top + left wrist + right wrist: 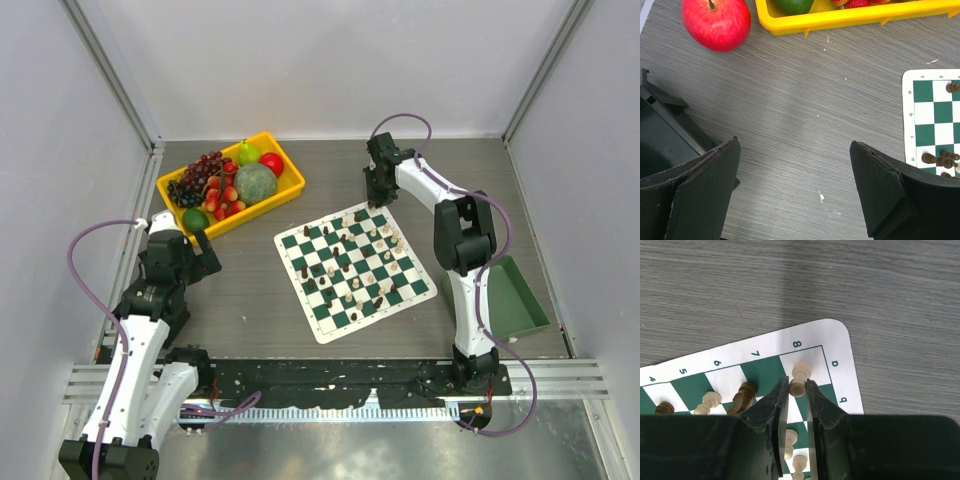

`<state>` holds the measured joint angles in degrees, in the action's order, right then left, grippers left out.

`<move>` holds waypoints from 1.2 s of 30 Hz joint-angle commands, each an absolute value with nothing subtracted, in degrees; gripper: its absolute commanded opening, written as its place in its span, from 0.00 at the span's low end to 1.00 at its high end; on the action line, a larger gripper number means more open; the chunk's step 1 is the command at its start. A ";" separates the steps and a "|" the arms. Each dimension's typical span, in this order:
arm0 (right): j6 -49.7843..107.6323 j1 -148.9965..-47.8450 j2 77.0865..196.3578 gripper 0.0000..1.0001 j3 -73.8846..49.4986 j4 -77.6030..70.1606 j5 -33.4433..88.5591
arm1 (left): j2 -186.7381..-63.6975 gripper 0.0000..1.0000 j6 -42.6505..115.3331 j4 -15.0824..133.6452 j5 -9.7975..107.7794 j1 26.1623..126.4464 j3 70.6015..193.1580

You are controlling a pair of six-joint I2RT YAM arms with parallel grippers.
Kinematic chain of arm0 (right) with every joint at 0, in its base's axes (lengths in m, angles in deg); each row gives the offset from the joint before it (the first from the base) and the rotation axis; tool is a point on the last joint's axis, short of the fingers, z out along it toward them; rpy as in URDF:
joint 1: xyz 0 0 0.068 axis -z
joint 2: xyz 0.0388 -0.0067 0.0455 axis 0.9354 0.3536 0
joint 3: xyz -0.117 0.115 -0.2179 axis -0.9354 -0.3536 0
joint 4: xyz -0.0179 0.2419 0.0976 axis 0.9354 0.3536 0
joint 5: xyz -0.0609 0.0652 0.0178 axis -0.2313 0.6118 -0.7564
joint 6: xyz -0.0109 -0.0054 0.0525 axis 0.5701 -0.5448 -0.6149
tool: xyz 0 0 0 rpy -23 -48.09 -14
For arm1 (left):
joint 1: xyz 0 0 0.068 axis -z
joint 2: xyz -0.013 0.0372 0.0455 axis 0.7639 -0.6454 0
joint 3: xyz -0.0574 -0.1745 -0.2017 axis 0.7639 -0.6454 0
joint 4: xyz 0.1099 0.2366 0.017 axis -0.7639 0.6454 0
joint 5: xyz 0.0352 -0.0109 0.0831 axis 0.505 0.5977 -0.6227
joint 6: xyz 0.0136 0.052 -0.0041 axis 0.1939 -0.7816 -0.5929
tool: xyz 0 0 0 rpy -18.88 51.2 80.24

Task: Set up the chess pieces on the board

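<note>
The green and white checkered board (323, 338) lies at the table's middle with several dark and cream chess pieces (352, 268) scattered on it. My right gripper (375, 196) is at the board's far corner. In the right wrist view it (797, 383) is shut on a cream piece (801, 371) whose base rests on the white corner square by the 8 mark of the board (837, 347). A dark piece (742, 395) and another cream piece (710, 400) stand to its left. My left gripper (205, 250) (795, 142) is open and empty over bare table, left of the board (907, 100).
A yellow tray (290, 185) of fruit sits at the back left, and its rim (850, 17) shows in the left wrist view. A red apple (715, 22) lies on the table beside it. A plain green tray (515, 295) lies right of the right arm.
</note>
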<state>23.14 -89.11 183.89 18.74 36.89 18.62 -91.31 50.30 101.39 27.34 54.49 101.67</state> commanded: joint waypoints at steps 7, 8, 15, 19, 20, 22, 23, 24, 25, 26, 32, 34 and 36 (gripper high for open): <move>23.61 -88.89 181.85 0.48 21.94 36.72 19.04 | -91.73 0.99 50.78 99.62 28.86 54.20 102.25; 23.70 -88.89 181.33 0.49 22.99 37.42 21.13 | -91.65 0.99 50.69 99.70 29.13 54.20 102.25; 24.31 -88.98 174.39 0.53 22.48 38.05 21.85 | -91.73 0.99 50.69 99.44 29.66 54.20 102.25; 24.40 -89.24 169.74 0.53 17.49 37.96 22.29 | -91.82 0.99 50.87 99.09 29.83 54.20 102.07; 24.31 -89.51 168.85 0.53 16.51 37.70 22.46 | -91.91 0.99 50.87 99.00 29.92 54.20 102.07; 24.40 -90.12 166.48 0.53 13.08 37.17 22.64 | -92.17 0.99 51.04 98.74 30.09 54.20 101.99; 24.23 -90.73 164.82 0.53 10.72 36.73 22.73 | -92.52 0.99 51.21 98.65 30.27 54.20 101.99; 24.14 -91.00 164.19 0.53 8.26 36.47 22.90 | -92.61 0.99 51.22 98.39 30.44 54.20 102.07; 23.96 -92.05 162.79 0.53 7.19 36.03 23.08 | -92.79 0.99 51.39 98.39 30.53 54.20 102.16; 24.05 -92.32 161.56 0.53 5.27 36.11 23.17 | -93.05 0.99 51.48 98.39 30.62 54.20 102.42; 23.00 -99.69 157.34 0.53 -1.24 35.85 22.03 | -93.58 0.99 51.74 97.42 30.97 54.29 102.43; 22.64 -102.15 156.81 0.53 -2.65 35.50 21.50 | -93.84 0.99 51.92 97.51 31.24 54.29 102.43; 21.42 -104.00 156.89 0.51 -3.71 35.32 21.41 | -93.67 0.99 52.01 97.68 31.24 54.29 102.16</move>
<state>23.25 -100.74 160.63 -2.31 36.79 21.94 -93.73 51.42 100.10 30.34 54.49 101.67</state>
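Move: Between the right fingertips, a light piece sits on the far right corner square, practically at the hand point. Beside it on the far edge, a dark piece stands about 3 cm left and 1 cm back of the hand; another light piece is some 5 cm straight back. The dark piece near the board's middle lies roughly 10 cm back and 7 cm left. From the left hand, the corner piece is about 24 cm ahead, 33 cm right and 12 cm below. Opening its fingers to about half, the right hand lets go of the light piece on the corner square and lifts almost straight up, nearly 10 cm in all. It then swings back some 11 cm and left about 5 cm over the board, towards the dark pieces in the middle, sinking about 3 cm and turning roughly 10 degrees counter-clockwise, fingers still parted. ##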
